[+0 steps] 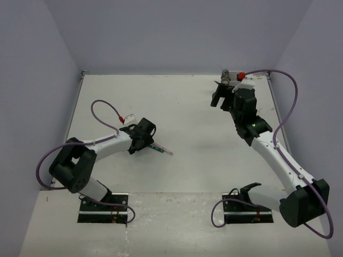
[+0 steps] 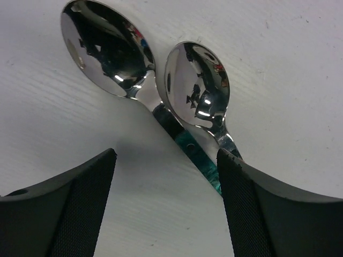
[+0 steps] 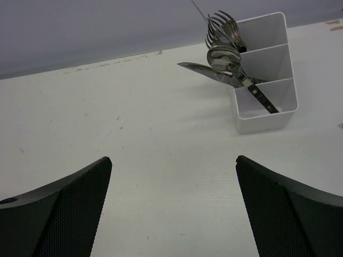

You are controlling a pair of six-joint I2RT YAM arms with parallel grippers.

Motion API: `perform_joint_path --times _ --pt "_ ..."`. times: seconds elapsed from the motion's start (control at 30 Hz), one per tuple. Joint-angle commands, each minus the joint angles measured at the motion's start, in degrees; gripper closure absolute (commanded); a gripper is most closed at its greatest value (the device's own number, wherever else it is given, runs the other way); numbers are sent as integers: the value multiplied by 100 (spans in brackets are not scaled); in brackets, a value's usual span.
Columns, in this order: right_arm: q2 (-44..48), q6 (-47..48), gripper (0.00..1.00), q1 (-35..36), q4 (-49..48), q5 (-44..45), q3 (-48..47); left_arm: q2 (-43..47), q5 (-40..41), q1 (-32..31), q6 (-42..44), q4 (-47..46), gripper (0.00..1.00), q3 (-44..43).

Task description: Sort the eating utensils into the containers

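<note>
Two shiny spoons lie side by side on the white table under my left gripper [image 2: 166, 152]. The larger spoon [image 2: 107, 48] has a teal handle [image 2: 195, 155]; the smaller spoon [image 2: 197, 85] lies to its right. My left gripper is open, low over the handles, and its right finger [image 2: 268, 203] covers them. In the top view the handles [image 1: 162, 150] stick out to the right of this gripper [image 1: 140, 140]. The white container [image 3: 268, 80] stands at the back right with forks, a spoon and a knife in it. My right gripper [image 3: 174, 158] is open and empty, short of it.
The right arm hides most of the container [image 1: 231, 80] in the top view. Grey walls close off the table at the back and on both sides. Purple cables loop beside each arm.
</note>
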State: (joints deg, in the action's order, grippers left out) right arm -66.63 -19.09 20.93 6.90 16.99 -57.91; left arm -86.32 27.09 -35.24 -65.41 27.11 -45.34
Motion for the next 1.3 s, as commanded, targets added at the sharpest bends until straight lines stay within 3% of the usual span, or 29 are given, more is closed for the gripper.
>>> perform_joint_path --times 0.0,0.13,0.4,0.63,0.83,0.9,1.03,1.07,1.1,1.2,1.27 --pt "133 -69 1 8 49 217 43 -384 -46 62 -69 -286 23 -413" --pt "142 -33 1 8 119 260 34 -736 51 88 -288 83 30 -616" --pt "238 -68 1 16 163 331 78 -754 270 141 -640 566 57 -449" --pt "335 -68 1 8 225 287 104 -597 95 167 -543 532 100 -265" --pt "660 -173 1 8 102 -590 341 422 279 123 -149 514 100 -186" --pt "739 -191 1 8 -4 -1046 491 1017 271 62 471 287 100 -151" --pt "827 -235 1 17 -504 -2917 807 1837 -457 -166 2160 -1232 100 -141" --pt "775 -288 1 34 -688 -3687 912 1969 -999 -228 2895 -1539 100 -133" --pt "722 -410 1 43 -881 -3947 948 2214 -1335 -324 3320 -2325 100 -81" --pt "371 -814 1 104 -1015 -4573 808 2549 -1952 -807 4192 -3357 100 34" --pt "230 -999 1 210 -1041 -4739 685 2594 -2198 -1002 4491 -3563 100 -18"
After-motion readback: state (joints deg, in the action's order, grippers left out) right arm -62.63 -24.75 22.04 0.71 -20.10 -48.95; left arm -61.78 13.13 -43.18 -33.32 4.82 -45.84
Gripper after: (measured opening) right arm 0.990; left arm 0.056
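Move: Just under the left hand's open fingers lies the green-handled spoon, its middle about 1 cm ahead, 1 cm to the right and 2 cm below; the pink-handled spoon lies level with the hand, some 5 cm to its right. From the right hand, the green spoon is roughly 28 cm left, 10 cm back and 27 cm below, while the white container stands about 14 cm ahead, 15 cm right and 22 cm below. Easing down and forward about a centimetre, the left hand closes its fingers on the green handle next to the neck, then lifts it some 17 cm, swinging about 9 cm right, the wrist tipping up and turning clockwise some 35 degrees. The empty right hand, still wide open, goes left and back towards it, turning counter-clockwise. ##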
